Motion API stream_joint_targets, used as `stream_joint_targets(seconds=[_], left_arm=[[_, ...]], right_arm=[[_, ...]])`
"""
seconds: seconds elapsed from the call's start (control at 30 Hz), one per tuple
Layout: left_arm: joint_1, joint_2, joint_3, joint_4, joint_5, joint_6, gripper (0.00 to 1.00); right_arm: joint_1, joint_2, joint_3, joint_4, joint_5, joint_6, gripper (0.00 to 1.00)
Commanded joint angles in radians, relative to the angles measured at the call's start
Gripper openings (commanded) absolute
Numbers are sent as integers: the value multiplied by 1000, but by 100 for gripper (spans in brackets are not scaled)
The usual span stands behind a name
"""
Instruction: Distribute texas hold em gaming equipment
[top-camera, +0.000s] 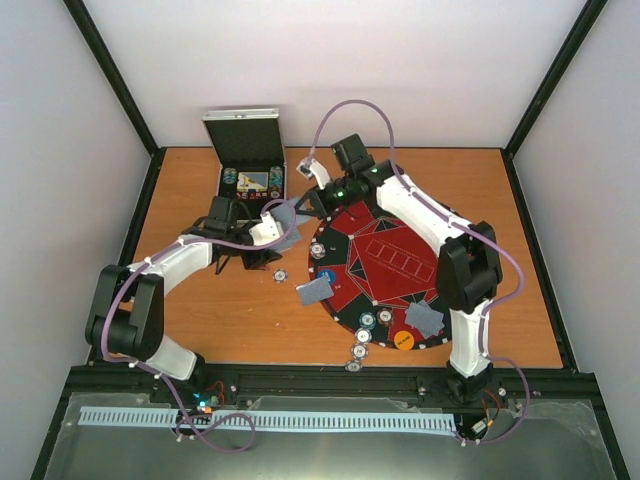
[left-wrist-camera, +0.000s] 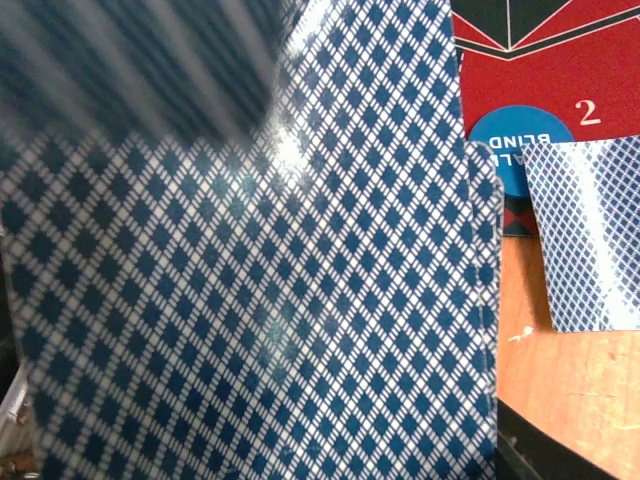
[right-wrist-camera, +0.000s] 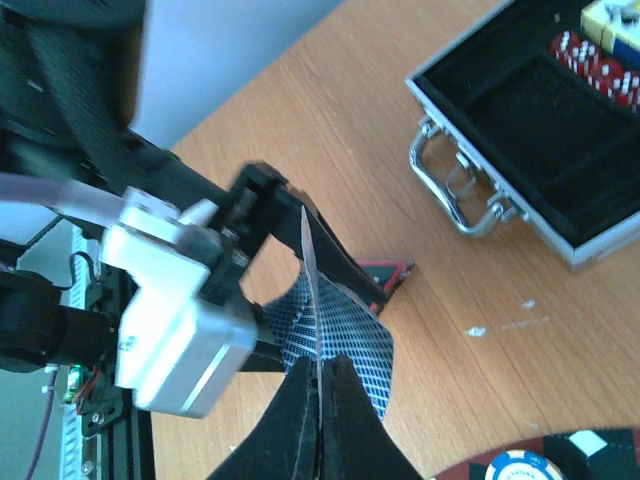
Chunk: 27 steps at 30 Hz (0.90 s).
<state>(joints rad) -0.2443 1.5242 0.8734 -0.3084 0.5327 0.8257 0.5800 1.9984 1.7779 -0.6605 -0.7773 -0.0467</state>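
Note:
My left gripper (top-camera: 276, 231) holds a deck of blue-patterned playing cards (top-camera: 288, 234) above the wood just left of the poker mat (top-camera: 385, 262). The card backs (left-wrist-camera: 250, 300) fill the left wrist view and hide its fingers. My right gripper (right-wrist-camera: 319, 362) is shut on a single card (right-wrist-camera: 310, 280), seen edge-on, right beside the deck (right-wrist-camera: 345, 345). Two small card piles (top-camera: 314, 291) (top-camera: 424, 320) lie at the mat's rim. Poker chips (top-camera: 367, 322) (top-camera: 359, 351) and an orange disc sit along the near rim, a blue blind disc at the left rim.
An open metal case (top-camera: 250, 170) with chips inside stands at the back left, its handle (right-wrist-camera: 460, 195) facing the front of the table. One lone chip (top-camera: 279, 273) lies on the wood under the left arm. Black frame rails border the table.

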Motion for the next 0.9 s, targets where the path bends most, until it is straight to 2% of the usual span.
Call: stream_joint_targets(seconds=[0.0,0.13,0.2,0.37,0.5,0.67,0.77,0.87], left_arm=[[0,-52,-26,51,25,-58,54],[-1,-68,-46,72,12,-70,54],[0,-81,-58,79,9,-75,54],[-1,-113,-101,115,-1,-98,54],[-1,-152,-145,179,-9,-123,54],[-1,-194,-196,202,-13,-141,54],[-1,-218,-223,218,-19,-147,54],[-1,-238,-244,236,-27,-151,54]], right_arm=[[-9,-79,69,-55,-39,-53,3],[-41,-89,111,-132,47,-73,3],[-62,-112,124,-168,178,-77,3],[-67,-217,-38,-90,854,-128,3],[-52,-175,-115,-82,1191,-169,3],[13,-85,-186,-22,1440,-267,3],[58,-46,-247,54,1514,-342,3],[72,-13,-270,50,1523,-356,3]])
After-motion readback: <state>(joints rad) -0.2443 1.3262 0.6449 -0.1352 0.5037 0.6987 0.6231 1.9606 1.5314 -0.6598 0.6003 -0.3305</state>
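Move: From the right gripper, closed on one card, the mat's seat 5 lies about 13 cm ahead, 19 cm to the right and 20 cm below. The clear button is some 14 cm ahead and 26 cm right, a white-rimmed chip about 4 cm ahead and 1 cm right, both on the mat. The left gripper's deck sits level ahead, 7 cm left and 11 cm below. From the left gripper, seat 5 is about 15 cm ahead, 32 cm right, 9 cm below. Lift the pinched card with the right gripper about 5 cm clear of the deck, sweep it right some 18 cm and forward about 9 cm towards seat 5, then sink steeply over the mat, swinging the fingers from pointing left to forward and down. Keep the deck gripped in the left and draw it back about 3 cm. ##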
